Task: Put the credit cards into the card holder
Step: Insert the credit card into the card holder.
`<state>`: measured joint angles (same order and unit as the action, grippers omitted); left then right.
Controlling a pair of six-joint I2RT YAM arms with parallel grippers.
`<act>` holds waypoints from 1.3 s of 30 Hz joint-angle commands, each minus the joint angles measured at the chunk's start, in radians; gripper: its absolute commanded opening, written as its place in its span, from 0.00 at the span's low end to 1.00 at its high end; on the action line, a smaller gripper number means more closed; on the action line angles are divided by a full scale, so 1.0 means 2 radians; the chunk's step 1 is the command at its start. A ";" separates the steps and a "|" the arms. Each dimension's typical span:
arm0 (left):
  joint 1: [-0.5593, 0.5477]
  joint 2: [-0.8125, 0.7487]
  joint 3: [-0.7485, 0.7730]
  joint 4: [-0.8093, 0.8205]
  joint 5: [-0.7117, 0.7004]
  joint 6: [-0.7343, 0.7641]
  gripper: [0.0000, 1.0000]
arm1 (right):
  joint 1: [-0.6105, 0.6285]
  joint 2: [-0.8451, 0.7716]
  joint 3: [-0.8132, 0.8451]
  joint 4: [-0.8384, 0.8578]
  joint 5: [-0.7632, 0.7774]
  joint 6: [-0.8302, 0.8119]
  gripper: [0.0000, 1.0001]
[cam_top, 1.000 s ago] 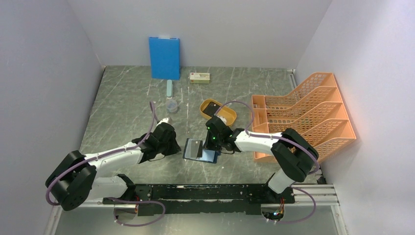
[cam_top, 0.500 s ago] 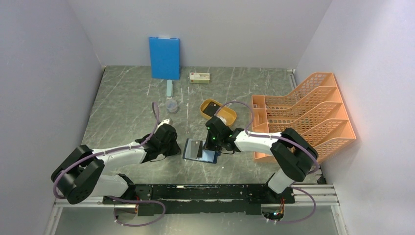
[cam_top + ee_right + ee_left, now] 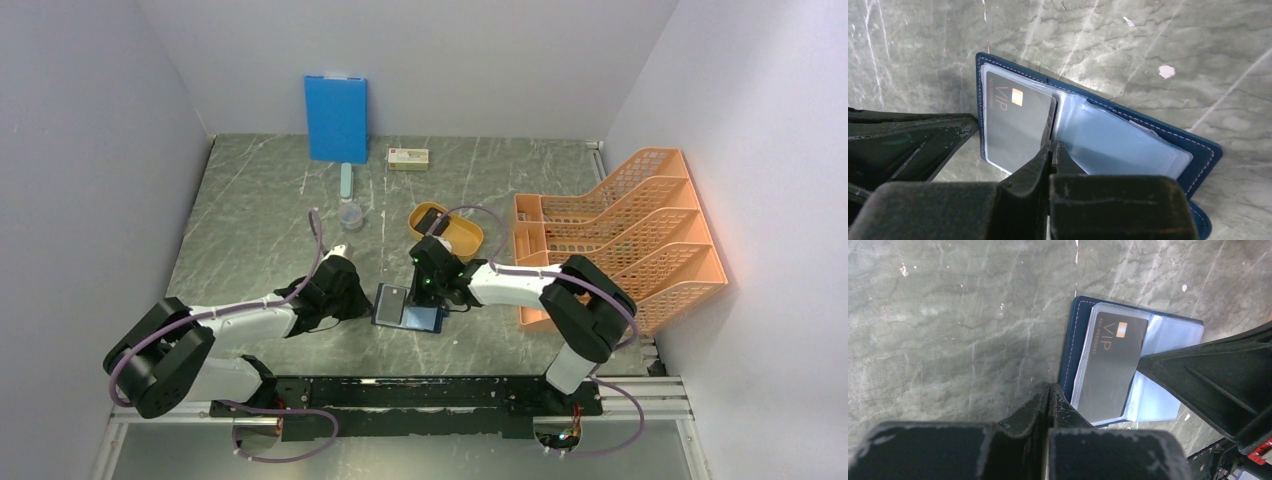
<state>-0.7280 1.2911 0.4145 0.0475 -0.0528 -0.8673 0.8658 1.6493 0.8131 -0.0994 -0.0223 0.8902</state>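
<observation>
The card holder (image 3: 408, 307) lies open on the marble table between my two arms, navy outside, with clear sleeves inside. A dark credit card (image 3: 1110, 365) marked VIP sits in the left sleeve, also seen in the right wrist view (image 3: 1015, 125). My left gripper (image 3: 1049, 387) is shut, its tip at the holder's left navy edge (image 3: 1070, 350). My right gripper (image 3: 1050, 145) is shut too, with nothing between its fingers, and its tip rests at the card's right edge near the fold. From above, the left gripper (image 3: 358, 300) and right gripper (image 3: 425, 292) flank the holder.
A yellow oval tray (image 3: 470, 240) behind the right gripper holds a dark card-like thing (image 3: 431, 217). An orange file rack (image 3: 625, 235) fills the right side. A blue board (image 3: 336, 118), a small box (image 3: 408, 158), a pale bar (image 3: 346, 181) and a small cup (image 3: 351, 215) stand further back.
The right gripper has slid a little to the left and the card holder has shifted left with it. The left arm's elbow has swung inward; its gripper stays by the holder.
</observation>
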 commanded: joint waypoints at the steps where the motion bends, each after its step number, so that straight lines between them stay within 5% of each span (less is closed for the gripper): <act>1: 0.000 0.008 -0.020 -0.012 0.022 0.008 0.05 | 0.012 0.021 0.019 0.000 -0.010 0.006 0.00; 8: -0.001 0.000 -0.019 -0.022 0.018 0.008 0.05 | 0.017 0.029 0.030 -0.004 -0.016 0.013 0.00; 14: 0.000 -0.061 -0.009 -0.107 -0.046 0.003 0.05 | 0.016 -0.042 0.024 -0.059 0.033 -0.012 0.00; 21: 0.000 -0.138 0.006 -0.174 -0.086 0.004 0.13 | -0.009 -0.128 -0.020 -0.098 0.064 -0.038 0.47; 24: 0.000 -0.173 0.005 -0.190 -0.094 0.007 0.21 | -0.038 -0.145 -0.052 -0.091 0.044 -0.047 0.58; 39: 0.000 -0.250 -0.012 -0.219 -0.082 0.013 0.26 | -0.106 -0.090 -0.110 0.046 -0.096 -0.062 0.62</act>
<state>-0.7280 0.8227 0.4019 -0.3599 -0.2165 -0.8516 0.6617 1.4117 0.6033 -0.1131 -0.1165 0.7921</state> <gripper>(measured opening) 0.257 0.625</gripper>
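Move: The right hand's shut fingertips are at the card's right edge, the card's middle some 3 cm to their left and roughly level fore and aft. The holder's clasp strap lies about 8 cm to this hand's right and 2 cm back; the yellow tray is around 17 cm ahead and 8 cm right. From the left hand, closed at the holder's left edge, the card's middle is about 6 cm right and 1 cm ahead. The card and strap are barely below fingertip height. Leftward about 1 cm, the right hand's closed fingertips push on the card's edge while the left keeps bracing the holder's left edge. The right then arcs about 6 cm up and 10 cm right, comes down opening wide, and eases back left around the holder's strap end; the left withdraws some 6 cm left and 5 cm up, parting its fingers slightly. ##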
